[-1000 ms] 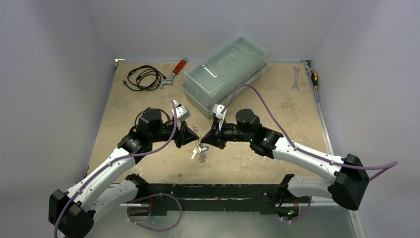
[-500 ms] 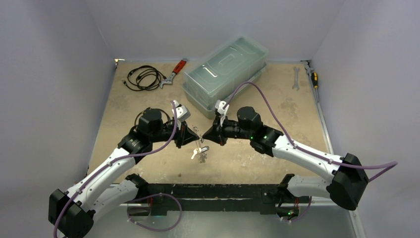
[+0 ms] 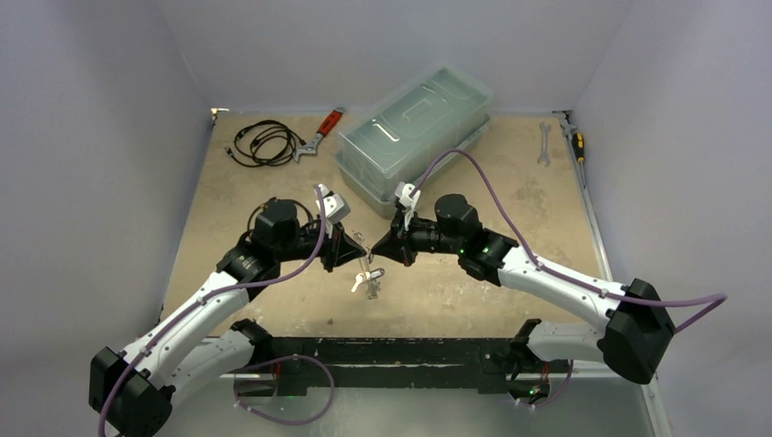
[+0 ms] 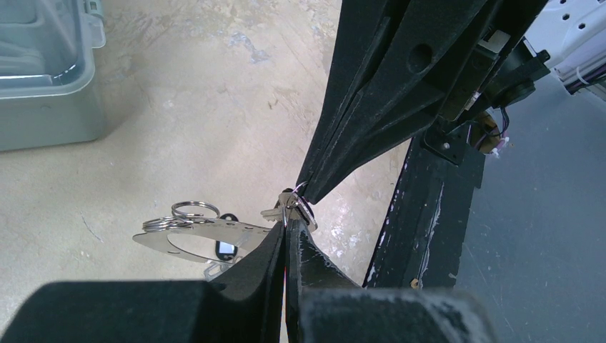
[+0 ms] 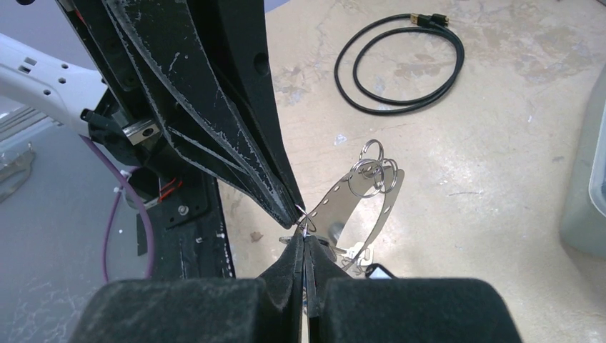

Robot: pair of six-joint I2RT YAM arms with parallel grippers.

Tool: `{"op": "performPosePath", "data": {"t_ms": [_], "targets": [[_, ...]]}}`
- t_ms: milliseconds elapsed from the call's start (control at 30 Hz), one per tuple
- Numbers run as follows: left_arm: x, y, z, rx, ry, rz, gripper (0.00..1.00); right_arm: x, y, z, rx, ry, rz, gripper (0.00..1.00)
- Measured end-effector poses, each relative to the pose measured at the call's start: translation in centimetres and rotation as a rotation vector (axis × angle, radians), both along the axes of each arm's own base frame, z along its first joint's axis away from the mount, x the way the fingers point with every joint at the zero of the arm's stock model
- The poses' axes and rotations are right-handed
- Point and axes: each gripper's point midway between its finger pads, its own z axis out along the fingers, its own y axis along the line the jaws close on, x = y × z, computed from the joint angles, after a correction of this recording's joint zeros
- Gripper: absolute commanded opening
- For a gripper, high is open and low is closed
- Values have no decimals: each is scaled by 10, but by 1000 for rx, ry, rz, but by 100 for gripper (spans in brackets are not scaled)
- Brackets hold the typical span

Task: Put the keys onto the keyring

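Both grippers meet tip to tip above the table's near middle. My left gripper [image 3: 363, 248] [image 4: 288, 227] is shut on one end of the keyring [image 4: 207, 232], a thin pale oval band with small holes and several wire rings on it. The keyring also shows in the right wrist view [image 5: 361, 196]. My right gripper [image 3: 374, 248] [image 5: 305, 239] is shut on the thin wire ring of a silver key [image 4: 275, 212] with a black tag, right at the left fingertips. More keys [image 3: 369, 280] hang under the band. One tagged key [image 5: 376, 270] shows below it.
A clear lidded plastic box [image 3: 414, 123] stands behind the grippers. A coiled black cable [image 3: 264, 141] and a red-handled adjustable wrench lie at the back left. A spanner [image 3: 544, 143] and a screwdriver [image 3: 577, 141] lie at the back right. A black rail [image 3: 391, 350] runs along the near edge.
My right gripper has shifted slightly, and the hanging keys have hardly moved. The left arm has hardly moved.
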Motion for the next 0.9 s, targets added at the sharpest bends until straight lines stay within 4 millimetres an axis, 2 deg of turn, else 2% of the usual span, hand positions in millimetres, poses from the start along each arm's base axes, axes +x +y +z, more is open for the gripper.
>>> {"op": "performPosePath", "data": {"t_ms": [233,600,767,900], "targets": [[0,0,0,1,0,3,0,-2,1,0,5,12,9,0],[0,0,0,1,0,1,0,-3,-1,-5,-2,34,4,39],[0,0,0,1,0,-1,0,-5,-3,-6,-3,31,3,45],[-1,0,0,1,-1,-1,0,-7,-9,2,17,-1,-8,47]]}}
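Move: The right fingers are still shut on the small ring of the tagged key, which lies right at their tips; the same ring is about 1 cm to the right of the left fingertips. The keyring plate, held by the left hand, hangs with its middle some 2 cm ahead of the right hand, 1 cm left and 4 cm below. On the table, the plastic box is roughly 28 cm ahead of the right hand and 9 cm right, the cable loop 13 cm ahead and 21 cm left, both well below. The right hand first stays almost in place beside the left fingertips, then spreads its fingers from shut to nearly half open and lets go of the key's small ring, dipping about half a centimetre as they part. Only then does it begin to draw off, about 1 cm to the right and a little back, rising again and hardly turning, while the left hand stays still with its fingers shut on the keyring. ##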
